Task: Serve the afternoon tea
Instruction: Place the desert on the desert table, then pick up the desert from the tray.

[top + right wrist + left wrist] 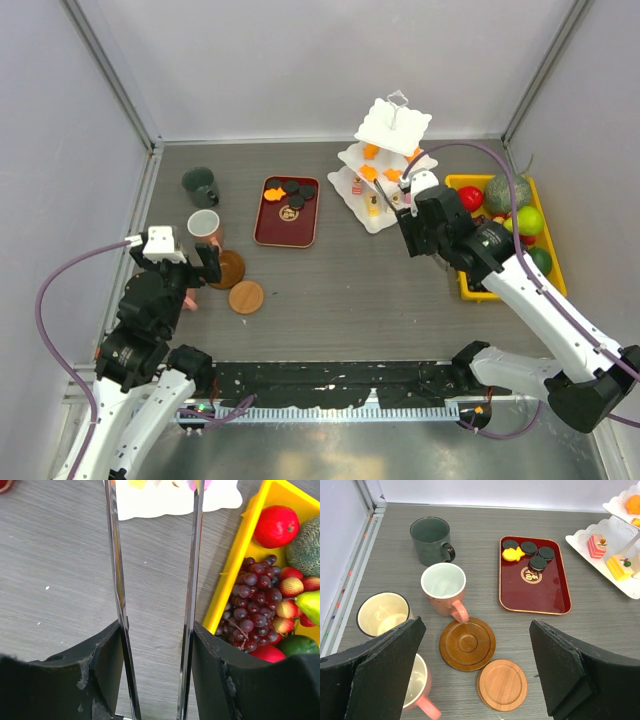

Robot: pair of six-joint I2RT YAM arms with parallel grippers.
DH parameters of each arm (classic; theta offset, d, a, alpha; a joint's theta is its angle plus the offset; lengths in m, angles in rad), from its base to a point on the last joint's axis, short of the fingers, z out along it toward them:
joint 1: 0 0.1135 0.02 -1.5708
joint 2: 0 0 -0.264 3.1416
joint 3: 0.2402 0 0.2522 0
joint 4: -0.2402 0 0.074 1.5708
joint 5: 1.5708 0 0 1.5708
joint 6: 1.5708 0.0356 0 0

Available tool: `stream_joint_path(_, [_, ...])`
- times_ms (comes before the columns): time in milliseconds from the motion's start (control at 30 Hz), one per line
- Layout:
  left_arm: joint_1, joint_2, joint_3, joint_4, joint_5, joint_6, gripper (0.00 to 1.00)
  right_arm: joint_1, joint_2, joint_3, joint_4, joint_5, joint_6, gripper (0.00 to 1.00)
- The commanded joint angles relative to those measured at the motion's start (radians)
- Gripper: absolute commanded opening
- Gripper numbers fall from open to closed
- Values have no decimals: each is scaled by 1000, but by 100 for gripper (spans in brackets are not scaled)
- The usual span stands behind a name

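The white three-tier stand (393, 125) at the back right carries orange and pink-yellow sweets (619, 567). Black round sweets (528, 547) and one orange sweet (512, 554) lie on the dark red tray (540, 592). A dark green mug (430, 541), a pink mug (444, 587), a cream mug (382, 613) and another pink mug (417, 685) stand at the left. My left gripper (476, 625) hangs open above two brown coasters (467, 643) (502, 684). My right gripper (157, 627) is half open around the metal tongs (114, 555), whose tips reach the stand's bottom tier (170, 502).
A yellow tray (235, 570) of grapes (252, 600) and other fruit sits just right of the right gripper. Grey walls and metal rails enclose the table on the left, back and right.
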Motion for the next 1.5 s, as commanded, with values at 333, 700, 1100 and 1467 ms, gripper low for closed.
stream_joint_path(333, [-3, 15, 2, 49, 7, 10, 99, 234, 76, 5, 45, -68, 94, 55])
stream_joint_path(700, [-3, 10, 2, 49, 9, 10, 99, 304, 444, 190, 158, -108, 83, 54])
stream_joint_path(1100, [-3, 1, -1, 52, 7, 8, 99, 301, 787, 480, 175, -4, 52, 54])
stream_joint_path(1467, [-3, -3, -1, 52, 9, 8, 99, 287, 926, 573, 152, 62, 77, 54])
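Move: The right hand, still gripping the metal tongs, has the nearest black cookie in the red tray about 18 cm ahead, 25 cm to its left and 25 cm below. The orange piece in the tray is some 5 cm left of that cookie and 2 cm farther out; the white stand's bottom plate is roughly 20 cm ahead of the hand, 4 cm left and 24 cm down. From the left hand the cookie is about 23 cm ahead, 22 cm right, 29 cm below. Leftward, in a curve, the right hand carries the empty tongs away from the white stand to the red tray: about 22 cm left and 12 cm down overall, first drawing back a few centimetres, then reaching forward. The wrist turns some 15 degrees counter-clockwise and tips the tongs down a little; the fingers keep their half-open hold on the handles. ##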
